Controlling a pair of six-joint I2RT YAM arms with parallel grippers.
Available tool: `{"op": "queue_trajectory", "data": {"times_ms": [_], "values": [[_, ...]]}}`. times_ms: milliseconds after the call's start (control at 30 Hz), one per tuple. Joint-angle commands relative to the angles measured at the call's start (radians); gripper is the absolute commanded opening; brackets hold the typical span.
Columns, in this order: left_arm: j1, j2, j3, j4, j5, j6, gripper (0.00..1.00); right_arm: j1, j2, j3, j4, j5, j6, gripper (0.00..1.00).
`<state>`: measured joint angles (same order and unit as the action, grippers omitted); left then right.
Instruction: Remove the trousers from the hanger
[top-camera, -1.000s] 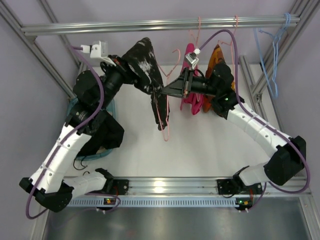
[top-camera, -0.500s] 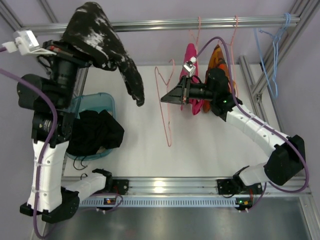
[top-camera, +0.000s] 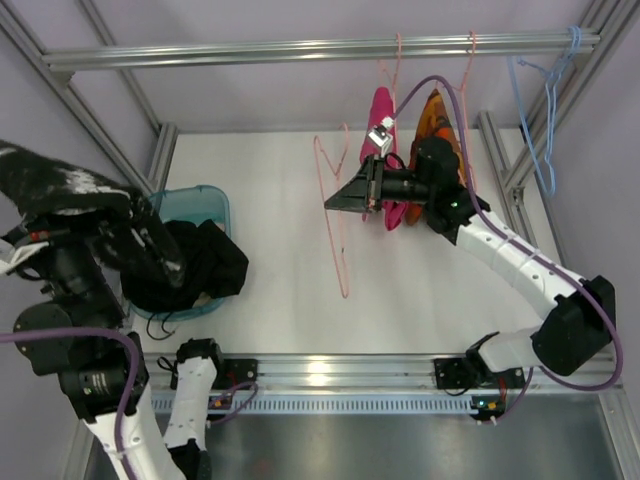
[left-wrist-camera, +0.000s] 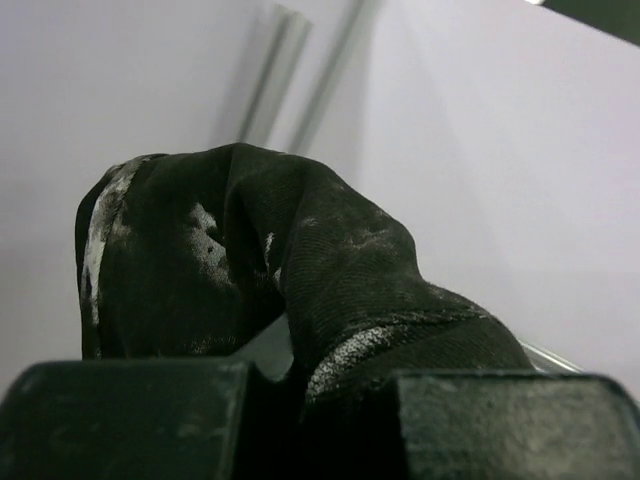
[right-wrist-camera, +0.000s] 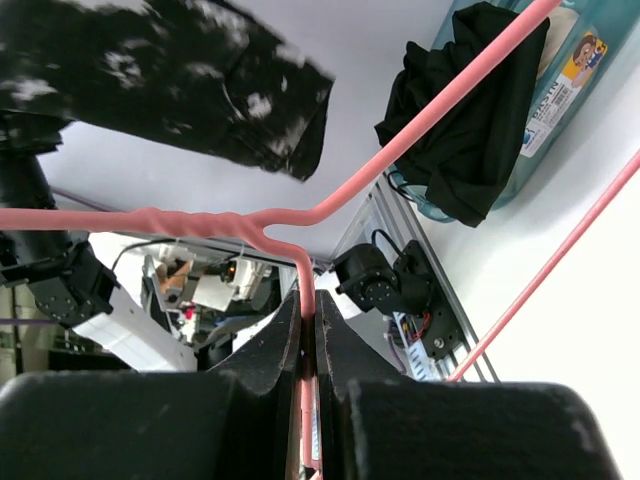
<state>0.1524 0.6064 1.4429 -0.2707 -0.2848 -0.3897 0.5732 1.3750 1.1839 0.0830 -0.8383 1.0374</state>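
The trousers (top-camera: 62, 188), black with white speckles, hang bunched from my left gripper (left-wrist-camera: 320, 405) at the far left, and their loose end droops over the teal bin. In the left wrist view the fabric (left-wrist-camera: 310, 270) fills the gap between the dark fingers (left-wrist-camera: 120, 420), so the gripper is shut on it. The pale-pink wire hanger (top-camera: 338, 235) hangs bare in mid-table. My right gripper (top-camera: 332, 203) is shut on it just below the twisted neck (right-wrist-camera: 200, 220). From the right wrist the trousers (right-wrist-camera: 170, 80) show well apart from the hanger.
A teal bin (top-camera: 205, 195) with plain black clothes (top-camera: 210, 265) sits at the left. A magenta garment (top-camera: 380, 112) and an orange one (top-camera: 432, 118) hang from the back rail (top-camera: 300, 48). Light-blue hangers (top-camera: 548, 120) hang at the right. Frame posts border both sides.
The left arm has pulled the trousers off the hanger and swung them left and toward the near edge, over the bin. The right gripper has kept hold of the hanger, almost in place.
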Motion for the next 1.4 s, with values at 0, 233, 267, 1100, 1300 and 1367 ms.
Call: {"op": "queue_trajectory", "data": {"times_ms": [0, 233, 267, 1100, 1300, 1367], "values": [[0.081, -0.075, -0.038, 0.091, -0.034, 0.115, 0.00, 0.001, -0.066, 0.045, -0.009, -0.016, -0.059, 0.00], [0.136, -0.204, -0.209, 0.027, -0.094, 0.333, 0.00, 0.002, -0.103, 0.077, -0.080, -0.025, -0.118, 0.00], [0.134, -0.214, -0.229, 0.021, -0.097, 0.365, 0.00, 0.002, -0.109, 0.088, -0.080, -0.025, -0.123, 0.00], [0.121, 0.363, -0.745, 0.275, 0.266, 0.344, 0.00, -0.019, -0.300, 0.418, -0.592, 0.048, -0.557, 0.00], [0.102, 0.466, -0.704, 0.088, 0.253, 0.428, 0.29, -0.122, -0.373, 0.370, -0.591, 0.042, -0.499, 0.00], [0.104, 0.458, -0.675, 0.038, 0.277, 0.454, 0.49, -0.188, -0.401, 0.347, -0.572, 0.027, -0.447, 0.00]]}}
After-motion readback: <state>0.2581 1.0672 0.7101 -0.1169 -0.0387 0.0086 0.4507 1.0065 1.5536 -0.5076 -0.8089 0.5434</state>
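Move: The left hand, holding the patterned trousers high up, has the blue basket about 12 cm ahead, 1 cm to its left and 53 cm below; the black cloth in it lies about 10 cm ahead, level sideways, 52 cm below. The right hand holds the empty pink hanger; the blue hangers are roughly 18 cm ahead, 38 cm right and 15 cm above, the magenta trousers 10 cm ahead, 11 cm right and 3 cm below. Left hand lowers trousers some 40 cm and forward into basket, opening; right lifts hanger 14 cm and rightward. ##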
